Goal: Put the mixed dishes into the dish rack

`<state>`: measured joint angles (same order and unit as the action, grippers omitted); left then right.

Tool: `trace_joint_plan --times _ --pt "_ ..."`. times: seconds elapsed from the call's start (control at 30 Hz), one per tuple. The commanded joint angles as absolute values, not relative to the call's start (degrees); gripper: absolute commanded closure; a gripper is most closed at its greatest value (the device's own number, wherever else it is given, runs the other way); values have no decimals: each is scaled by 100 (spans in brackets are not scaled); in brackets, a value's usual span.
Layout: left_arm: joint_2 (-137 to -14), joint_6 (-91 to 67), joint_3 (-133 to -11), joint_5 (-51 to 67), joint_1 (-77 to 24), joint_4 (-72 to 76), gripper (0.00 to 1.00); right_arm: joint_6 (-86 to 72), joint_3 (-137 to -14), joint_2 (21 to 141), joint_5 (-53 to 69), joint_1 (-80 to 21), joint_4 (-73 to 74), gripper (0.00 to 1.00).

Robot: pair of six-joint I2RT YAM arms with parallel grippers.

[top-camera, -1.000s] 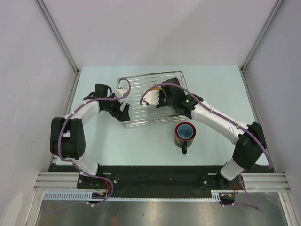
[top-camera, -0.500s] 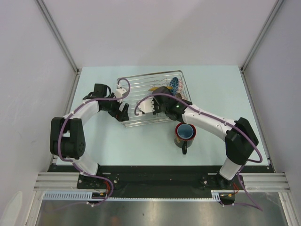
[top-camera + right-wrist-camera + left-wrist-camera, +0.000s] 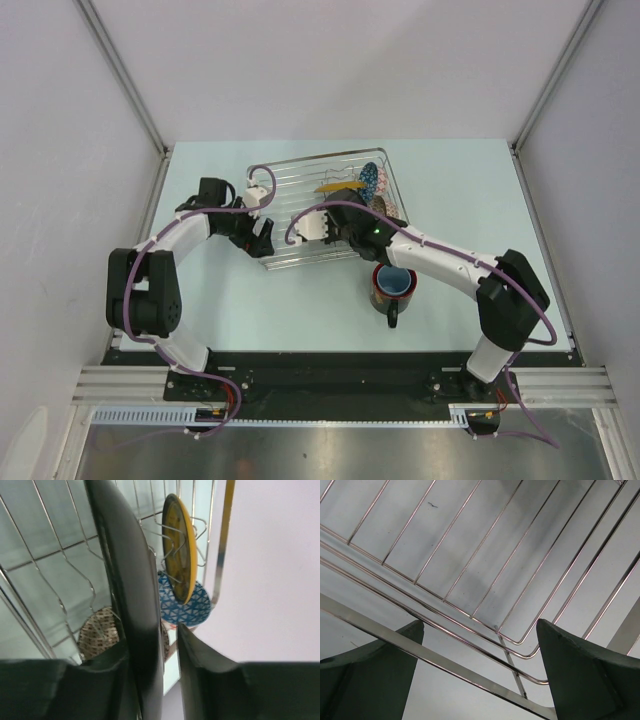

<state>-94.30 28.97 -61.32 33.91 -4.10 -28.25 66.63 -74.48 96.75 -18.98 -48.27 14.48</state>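
The dish rack (image 3: 286,186) is a silver wire basket at the table's middle back. A yellow plate (image 3: 177,550) stands on edge in its prongs, and a blue bowl (image 3: 186,609) and a brown-speckled bowl (image 3: 99,632) lean at its right end. A black plate (image 3: 130,590) stands on edge between the fingers of my right gripper (image 3: 152,645), which is open: the left finger touches it and a gap shows on the right. A dark red-rimmed mug (image 3: 393,285) sits on the table in front of the rack. My left gripper (image 3: 480,625) is open at the rack's near left corner, straddling the rim bar (image 3: 445,660).
Grey walls with metal corner posts close off the table's back and sides. The right arm (image 3: 450,262) reaches across just behind the mug. The left arm (image 3: 180,235) bends along the rack's left side.
My right gripper has come down over the rack and its jaws have loosened off the black plate. The yellow plate and blue bowl now show in the top view. The left arm has stayed still.
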Motion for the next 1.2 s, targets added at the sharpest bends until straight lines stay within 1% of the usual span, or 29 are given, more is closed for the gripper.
trace_joint_plan --times 0.0,0.03,0.07,0.43,0.53,0.63,0.67,0.73,0.8,0.83,0.93,1.07,1.17 --pt "-9475 3059 -6310 3419 -316 -2874 0 6101 -7374 9317 -2162 -4843 1371 43" --pt "-9475 3041 -6328 3419 -316 -2883 0 6039 -7357 9247 -2162 -4843 1441 2" --pt "-9475 3041 -6346 3419 -316 -2883 0 5995 -7330 9203 -2214 -4860 1459 0" --pt "-9466 3006 -6477 3401 -316 -2935 0 5160 -7242 8394 -2469 -5027 1933 0" --pt "-9422 3023 -6539 3401 -316 -2979 0 4563 -7242 7885 -2444 -5106 2205 0" --pt "-9404 3032 -6627 3428 -316 -3041 0 3606 -7242 7296 -2364 -5115 2627 0" --pt "-9404 3041 -6653 3445 -316 -3067 0 2986 -7233 7034 -2399 -5107 2724 0" --pt "-9413 3015 -6723 3454 -316 -3076 0 2368 -7233 6847 -2347 -4984 3057 0" --pt "-9439 2980 -6785 3472 -316 -3076 0 1340 -7233 6689 -2137 -4800 3417 0" --pt "-9466 2962 -6794 3480 -316 -3076 0 1005 -7207 6680 -1788 -4520 3541 0" --pt "-9475 2874 -6838 3507 -316 -3094 0 37 -7146 6899 -918 -4176 4059 0" --pt "-9378 2874 -6838 3507 -316 -3129 0 -799 -6883 7259 -1248 -4192 4403 0" --pt "-9281 2865 -6864 3498 -316 -3199 0 -1238 -6497 7128 -1204 -4210 4167 0"
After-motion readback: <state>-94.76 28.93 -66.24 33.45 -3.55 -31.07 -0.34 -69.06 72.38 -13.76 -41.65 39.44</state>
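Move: The mug to be fetched next stands on the open table, about 15 cm back, 11 cm right and 14 cm below the right hand. The black square plate is still between that hand's fingers, its middle some 7 cm lower and 2 cm back. In the rack, the yellow plate stands about 9 cm ahead, and the blue bowl 10 cm ahead and 6 cm right. From the left hand the mug is about 12 cm back and 27 cm right. The black plate is let go in the rack as the right hand's fingers spread wide. That hand draws back and to the right, climbing roughly 12 cm to clear the plate and then sinking about 9 cm towards the mug, its wrist rolling some 70 degrees clockwise. The left hand, open at the rack's left rim, rises about 2 cm and edges forward. ##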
